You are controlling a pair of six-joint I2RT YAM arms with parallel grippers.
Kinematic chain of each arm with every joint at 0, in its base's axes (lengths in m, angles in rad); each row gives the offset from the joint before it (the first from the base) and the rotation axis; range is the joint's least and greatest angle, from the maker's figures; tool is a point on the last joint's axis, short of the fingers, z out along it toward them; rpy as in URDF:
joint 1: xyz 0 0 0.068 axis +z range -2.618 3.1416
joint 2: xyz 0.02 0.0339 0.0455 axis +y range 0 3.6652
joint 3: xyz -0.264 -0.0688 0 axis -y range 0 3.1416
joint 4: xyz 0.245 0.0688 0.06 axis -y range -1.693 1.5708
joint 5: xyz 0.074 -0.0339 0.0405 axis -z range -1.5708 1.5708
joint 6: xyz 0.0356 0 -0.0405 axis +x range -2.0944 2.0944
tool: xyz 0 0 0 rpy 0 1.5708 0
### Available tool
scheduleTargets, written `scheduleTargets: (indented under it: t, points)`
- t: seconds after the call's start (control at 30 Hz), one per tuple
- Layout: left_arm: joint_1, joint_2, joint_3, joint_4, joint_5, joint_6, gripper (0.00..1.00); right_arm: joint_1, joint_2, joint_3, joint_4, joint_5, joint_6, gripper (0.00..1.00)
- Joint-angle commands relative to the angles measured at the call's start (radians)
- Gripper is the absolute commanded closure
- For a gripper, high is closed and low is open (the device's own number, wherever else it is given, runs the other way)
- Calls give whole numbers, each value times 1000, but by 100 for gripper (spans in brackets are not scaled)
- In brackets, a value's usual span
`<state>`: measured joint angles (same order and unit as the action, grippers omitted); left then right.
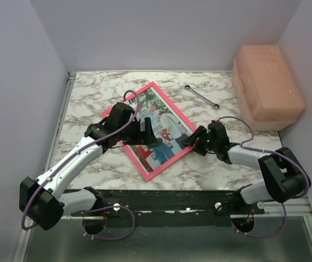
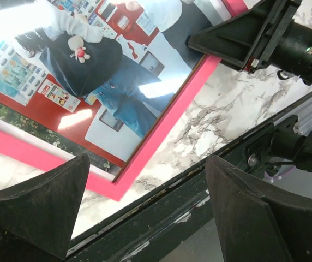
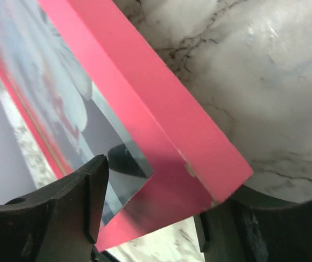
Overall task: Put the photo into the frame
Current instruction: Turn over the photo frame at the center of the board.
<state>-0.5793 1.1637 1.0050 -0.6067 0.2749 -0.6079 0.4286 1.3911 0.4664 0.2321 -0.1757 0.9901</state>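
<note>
The frame (image 1: 172,161) lies pink face up on the marble table, turned like a diamond, with the photo (image 1: 167,123) showing inside it behind glass. My left gripper (image 1: 145,134) hovers over the middle of the photo, jaws wide apart and empty. In the left wrist view the photo (image 2: 107,71) and the frame's near corner (image 2: 172,114) lie beyond the gripper (image 2: 148,164). My right gripper (image 1: 193,141) is at the frame's right corner. In the right wrist view that corner (image 3: 161,125) sits between the spread fingers of the gripper (image 3: 153,191), one over the glass, one under the corner.
A metal wrench (image 1: 202,97) lies at the back right of the table. A salmon-coloured plastic box (image 1: 266,87) stands against the right wall. The black rail (image 1: 172,197) marks the table's near edge, close to the frame's bottom corner. Walls enclose left, back and right.
</note>
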Motion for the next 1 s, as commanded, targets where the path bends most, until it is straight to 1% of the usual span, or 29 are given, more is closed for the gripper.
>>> scheduleTargets:
  t: [0.0, 0.07, 0.2, 0.23, 0.43, 0.57, 0.7, 0.83, 0.97]
  points:
    - [18, 6, -19, -4, 8, -4, 12, -6, 117, 24, -138, 59, -139, 31]
    - [25, 8, -24, -11, 3, -4, 12, -7, 153, 33, -134, 32, -140, 26]
    - [42, 11, -32, -19, -2, -6, 12, -9, 205, 51, -136, 3, -140, 4]
    - [45, 13, -34, -19, -3, -7, 12, -11, 213, 58, -149, 3, -142, 1]
    - [68, 25, -42, -36, -18, -12, 12, -11, 217, 91, -255, 49, -142, 0]
    - [83, 34, -43, -58, -38, -10, 12, -10, 232, 148, -442, 133, -105, 0]
    - [101, 40, -47, -72, -53, -10, 12, -11, 275, 209, -588, 144, -80, 0]
    - [117, 48, -48, -86, -63, -10, 12, -11, 297, 229, -664, 136, -66, 0]
    - [133, 57, -48, -108, -88, -13, 12, -11, 275, 225, -717, 171, -62, 0]
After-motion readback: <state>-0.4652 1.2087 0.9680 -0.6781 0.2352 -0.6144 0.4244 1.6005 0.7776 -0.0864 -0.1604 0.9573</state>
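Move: At the frame's right-hand corner is the right hand, fingers part open around the edge: the corner is about 3 cm to its right and 1 ahead, the photo frame's middle some 17 cm left, 5 ahead and slightly lower. The wrench lies roughly 20 cm ahead and 5 right; the orange box about 21 ahead and 27 right. From the raised left hand, the frame's middle is about 11 cm ahead, 1 left and 16 below. Letting go of the photo frame's edge near its right-hand corner, the right hand spreads its already opening fingers fully and eases about 3 cm forward, first nudging left and then drifting part-way back, while its wrist tips down some 10 degrees. The left hand, open and empty, comes about 4 cm down and 4 cm left above the frame, turning slightly counter-clockwise. ##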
